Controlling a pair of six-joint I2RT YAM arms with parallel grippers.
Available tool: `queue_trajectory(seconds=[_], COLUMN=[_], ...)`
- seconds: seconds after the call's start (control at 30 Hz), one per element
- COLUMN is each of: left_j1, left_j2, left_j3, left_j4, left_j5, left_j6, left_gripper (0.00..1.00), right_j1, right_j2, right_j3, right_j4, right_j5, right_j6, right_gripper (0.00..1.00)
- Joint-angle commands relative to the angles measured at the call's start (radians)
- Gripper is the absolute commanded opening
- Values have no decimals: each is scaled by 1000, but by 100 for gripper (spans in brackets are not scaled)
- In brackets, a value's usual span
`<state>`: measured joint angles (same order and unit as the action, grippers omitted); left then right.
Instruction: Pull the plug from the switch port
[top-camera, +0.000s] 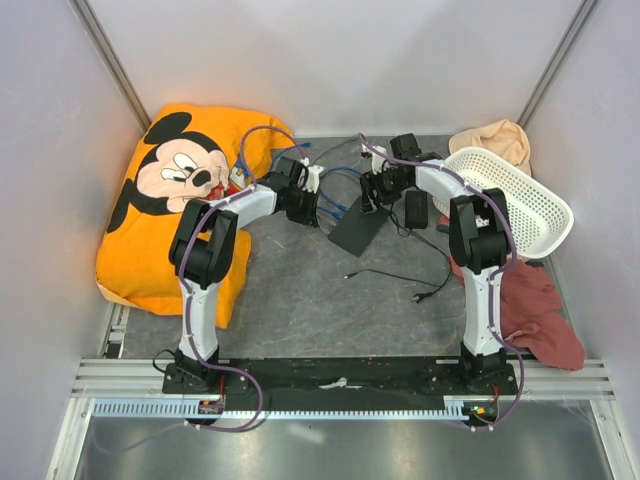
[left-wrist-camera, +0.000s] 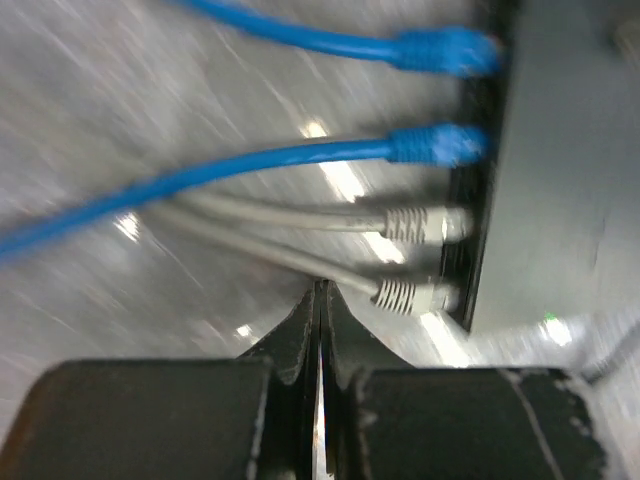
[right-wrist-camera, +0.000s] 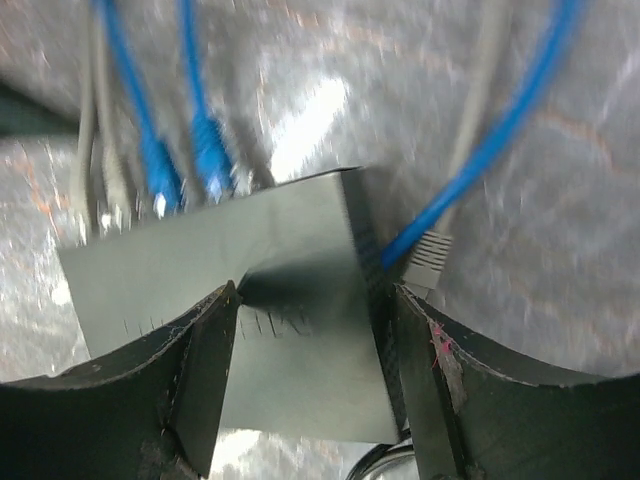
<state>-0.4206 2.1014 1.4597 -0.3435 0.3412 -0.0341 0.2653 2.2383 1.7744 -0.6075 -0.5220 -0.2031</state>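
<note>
The flat black switch (top-camera: 352, 232) lies mid-table with a row of ports (left-wrist-camera: 478, 200) along one edge. Two blue plugs (left-wrist-camera: 445, 50) (left-wrist-camera: 435, 145) and two grey plugs (left-wrist-camera: 415, 222) (left-wrist-camera: 405, 293) sit in those ports. My left gripper (left-wrist-camera: 321, 290) (top-camera: 318, 208) is shut, its tips just under the lowest grey cable, nothing showing between them. My right gripper (right-wrist-camera: 316, 292) (top-camera: 372, 195) stands open over the switch's (right-wrist-camera: 290, 300) far end: one finger on its top, the other along its side edge. A loose grey plug (right-wrist-camera: 432, 255) lies beside that edge.
A black power brick (top-camera: 415, 208) with a thin black cord (top-camera: 400, 280) lies right of the switch. An orange Mickey cushion (top-camera: 170, 200) fills the left. A white basket (top-camera: 510, 195), a beige cloth (top-camera: 495, 140) and a red cloth (top-camera: 540, 310) are on the right.
</note>
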Motion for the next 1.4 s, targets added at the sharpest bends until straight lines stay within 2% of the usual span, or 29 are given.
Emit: queue_trajectory(seconds=[0.0, 0.1, 0.23, 0.3, 0.4, 0.63, 0.83, 1.03, 1.13, 1.37], left_j1=[8, 14, 19, 23, 40, 85, 86, 83, 74, 68], left_j2=[123, 170, 242, 259, 223, -35, -207, -245, -242, -167], left_j3=[194, 287, 416, 478, 470, 349, 93, -114, -159, -127], left_j4=[9, -5, -70, -83, -86, -84, -88, -92, -91, -69], left_j5=[-50, -39, 1, -8, -24, 24, 169, 186, 202, 90], left_j6=[33, 33, 72, 74, 65, -39, -90, -85, -92, -55], left_gripper=[2, 2, 2, 2, 2, 2, 2, 2, 2, 2], right_j1=[18, 46, 98, 109, 91, 64, 66, 69, 75, 98], right_j2=[-55, -66, 30, 60, 32, -55, -10, 64, 81, 75], right_j3=[-65, -78, 109, 144, 155, 212, 244, 295, 306, 231], right_j4=[-116, -165, -386, -428, -419, -384, -253, -147, -149, -150], right_j5=[-140, -174, -279, -274, -265, -217, -135, -107, -101, -75], right_j6=[4, -69, -218, -228, -216, -272, -228, -179, -177, -180], right_gripper=[69, 71, 72, 72, 72, 75, 73, 73, 73, 73])
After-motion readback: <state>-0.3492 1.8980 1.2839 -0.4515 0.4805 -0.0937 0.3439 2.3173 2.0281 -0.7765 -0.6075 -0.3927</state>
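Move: The switch's middle lies about 8 cm to the right of the closed left fingers and 1 cm farther out, only slightly below them. Its grey plugs are just 2 cm to their right and 1 cm ahead, the blue plugs about 4 cm ahead and 4 cm right. From the open right hand, at the switch's far right corner, the switch's middle is roughly 4 cm back, 2 cm left and 3 cm lower; the black power brick lies some 10 cm to its right, level with it. The switch is swung clockwise between the hands: the shut left fingertips push forward about 10 cm on its plug side while the open right fingers, around the far corner, draw back about 9 cm and then left. The left hand then lifts high and comes back down near the left end; the right hand rises clear and returns forward, staying open. ##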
